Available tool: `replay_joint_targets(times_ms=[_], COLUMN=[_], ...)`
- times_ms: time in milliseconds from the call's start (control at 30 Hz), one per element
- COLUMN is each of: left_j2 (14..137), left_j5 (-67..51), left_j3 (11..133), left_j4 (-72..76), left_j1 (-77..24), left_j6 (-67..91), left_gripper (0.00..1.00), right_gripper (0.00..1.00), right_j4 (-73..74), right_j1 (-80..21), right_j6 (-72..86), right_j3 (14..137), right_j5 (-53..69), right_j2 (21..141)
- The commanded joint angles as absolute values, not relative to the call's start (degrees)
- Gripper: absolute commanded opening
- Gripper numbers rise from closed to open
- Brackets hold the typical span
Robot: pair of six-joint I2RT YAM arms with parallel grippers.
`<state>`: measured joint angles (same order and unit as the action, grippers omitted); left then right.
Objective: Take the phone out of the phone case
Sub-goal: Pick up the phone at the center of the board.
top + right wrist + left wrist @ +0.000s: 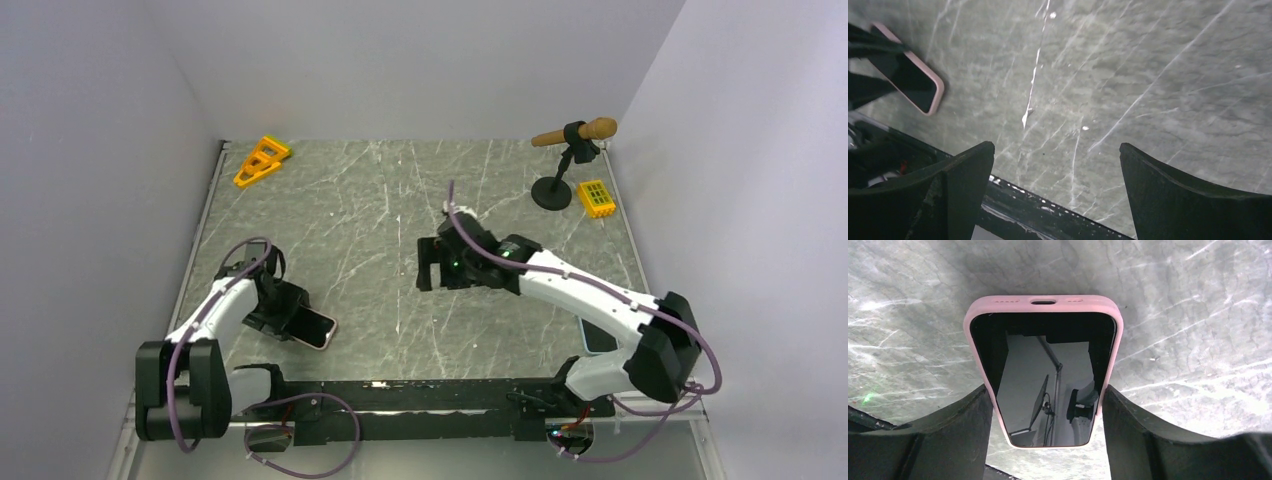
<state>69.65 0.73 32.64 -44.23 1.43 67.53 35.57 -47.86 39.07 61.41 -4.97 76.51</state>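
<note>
The phone (316,329), in a pink case, lies near the front left of the marble table with its dark screen (1048,380) facing up. The pink case rim (1043,301) wraps round the screen. My left gripper (290,318) is shut on the cased phone, with its fingers (963,430) pressed against both long sides. My right gripper (430,265) is open and empty over the middle of the table. In the right wrist view (1057,165) nothing lies between its jaws, and the phone (910,80) shows at the upper left.
An orange triangular piece (262,160) lies at the back left. A black stand holding a tan microphone (575,140) and a yellow block (596,198) are at the back right. A black rail (400,395) runs along the near edge. Walls close in on both sides.
</note>
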Motion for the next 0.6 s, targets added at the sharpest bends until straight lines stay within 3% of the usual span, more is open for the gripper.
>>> replay_joint_targets(times_ms=[0,100,233,400,567], left_j2=[66.39,60.69,52.80,41.08,30.50], left_j5=[-0.18,-2.18,-11.79,-26.72,-32.28], left_j3=[26.45,25.86,24.46,18.90,14.26], left_j4=[-36.64,-33.73,-27.55,-19.52,-16.17], left_j1=[0.86,0.59,0.35,-2.46,-3.88], left_j6=[66.52,60.79,52.93,54.10,62.27], left_gripper=[0.14,0.00,0.00,0.00,0.00], right_gripper=[1.00,1.00,1.00,1.00,0.97], right_j4=[36.34,30.53,15.38,-7.75,-9.93], right_j1=[-53.66,-57.22,-58.53,-60.37,-65.93], right_j6=[39.83,40.05,41.57,44.35,40.22], right_j3=[65.34,64.31,56.60,46.33,48.02], right_j5=[-8.79,-7.95,-0.61,5.35,0.75], right_j2=[80.17,82.61,82.78,80.69,83.87])
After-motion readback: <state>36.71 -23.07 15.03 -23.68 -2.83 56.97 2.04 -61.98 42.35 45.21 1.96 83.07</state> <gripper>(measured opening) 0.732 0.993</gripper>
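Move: The left hand already pinches the pink-cased phone low over the marble, its middle about 4 cm right of that hand point, 1 cm back and level. The open right gripper, towards which the phone is taken, stands some 33 cm right of the left hand, 4 cm ahead and 14 cm higher. For the right hand the same phone lies roughly 28 cm left, 6 cm back and 13 cm below. Between them is bare marble. Up and to the right goes the left hand, first rising, then sweeping about 8 cm sideways towards the right gripper; it keeps its pinch on the case's long edges and swings its fingers from straight down to forward and right. The right hand, wide open, comes to meet the phone: about 10 cm left, with back and down, its wrist turning somewhat counter-clockwise, not yet touching. ##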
